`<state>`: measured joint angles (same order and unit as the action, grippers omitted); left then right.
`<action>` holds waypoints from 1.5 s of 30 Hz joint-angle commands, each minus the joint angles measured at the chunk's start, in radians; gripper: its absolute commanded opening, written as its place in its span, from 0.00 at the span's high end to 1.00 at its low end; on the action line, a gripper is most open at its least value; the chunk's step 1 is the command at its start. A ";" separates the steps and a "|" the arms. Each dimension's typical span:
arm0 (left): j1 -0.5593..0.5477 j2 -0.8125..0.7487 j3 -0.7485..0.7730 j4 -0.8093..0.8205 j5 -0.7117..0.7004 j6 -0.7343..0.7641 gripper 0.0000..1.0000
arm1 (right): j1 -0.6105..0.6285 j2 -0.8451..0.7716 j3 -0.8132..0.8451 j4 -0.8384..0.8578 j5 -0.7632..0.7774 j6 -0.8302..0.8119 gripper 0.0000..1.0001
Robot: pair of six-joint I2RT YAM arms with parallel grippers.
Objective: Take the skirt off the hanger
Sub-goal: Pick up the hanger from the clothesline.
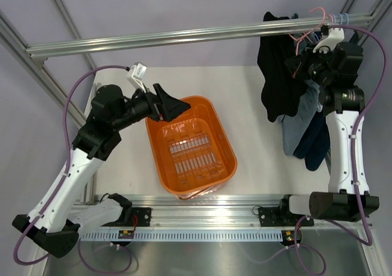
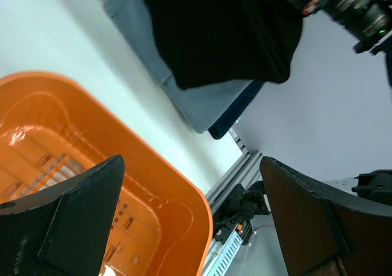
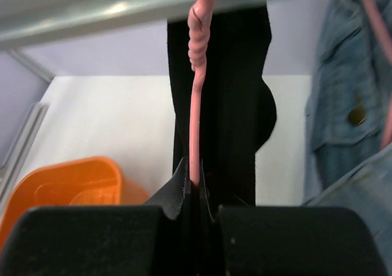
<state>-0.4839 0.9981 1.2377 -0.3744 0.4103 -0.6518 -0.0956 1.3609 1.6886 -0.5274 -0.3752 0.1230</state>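
Note:
The light-blue denim skirt (image 1: 298,124) hangs at the back right from the metal rail (image 1: 184,37), between a black garment (image 1: 275,74) and dark navy jeans (image 1: 318,142). In the right wrist view it fills the right edge (image 3: 343,104), with a button showing. My right gripper (image 3: 195,181) is shut on the thin stem of a pink wire hanger (image 3: 195,129), just under its twisted neck, with the black garment behind it. Which garment this hanger carries I cannot tell. My left gripper (image 1: 168,108) is open and holds nothing, above the far rim of the basket.
An orange plastic basket (image 1: 223,147) stands mid-table, and its rim (image 2: 153,160) shows below the left fingers. Pink and light-blue hanger hooks (image 1: 318,25) crowd the rail's right end. The skirt's hem (image 2: 202,101) and black cloth (image 2: 220,31) hang beyond the basket.

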 commanded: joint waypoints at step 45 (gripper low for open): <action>-0.648 0.557 0.833 -0.347 -0.760 0.294 0.36 | 0.543 -0.333 -0.150 -0.327 -0.254 0.195 1.00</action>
<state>-1.1309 1.5566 2.0254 -0.7364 -0.3180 -0.3832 0.4324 1.0252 1.4940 -0.9100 -0.5800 0.2974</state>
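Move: The pink hanger, held in the right fingers below its twisted neck, is roughly 42 cm right of the left hand, 16 cm farther out and 5 cm higher. For the right hand, now bringing the hanger in, the orange basket lies some 39 cm left, 16 cm back and 38 cm down. From that hand, the black skirt hangs about 4 cm left, 1 cm ahead and 15 cm below; the denim clothes are roughly 6 cm right, 3 cm ahead and 12 cm down. Keep the right fingers shut on the pink hanger and draw it away from the clothesline towards the basket, about 22 cm back and 17 cm left, sinking slightly, turning the hand counter-clockwise and tipping it down. Bring the left gripper some 15 cm right in two stretches, ending higher, rolling its left side up and partly narrowing the open fingers as they come close to the hanger's free shoulder. ##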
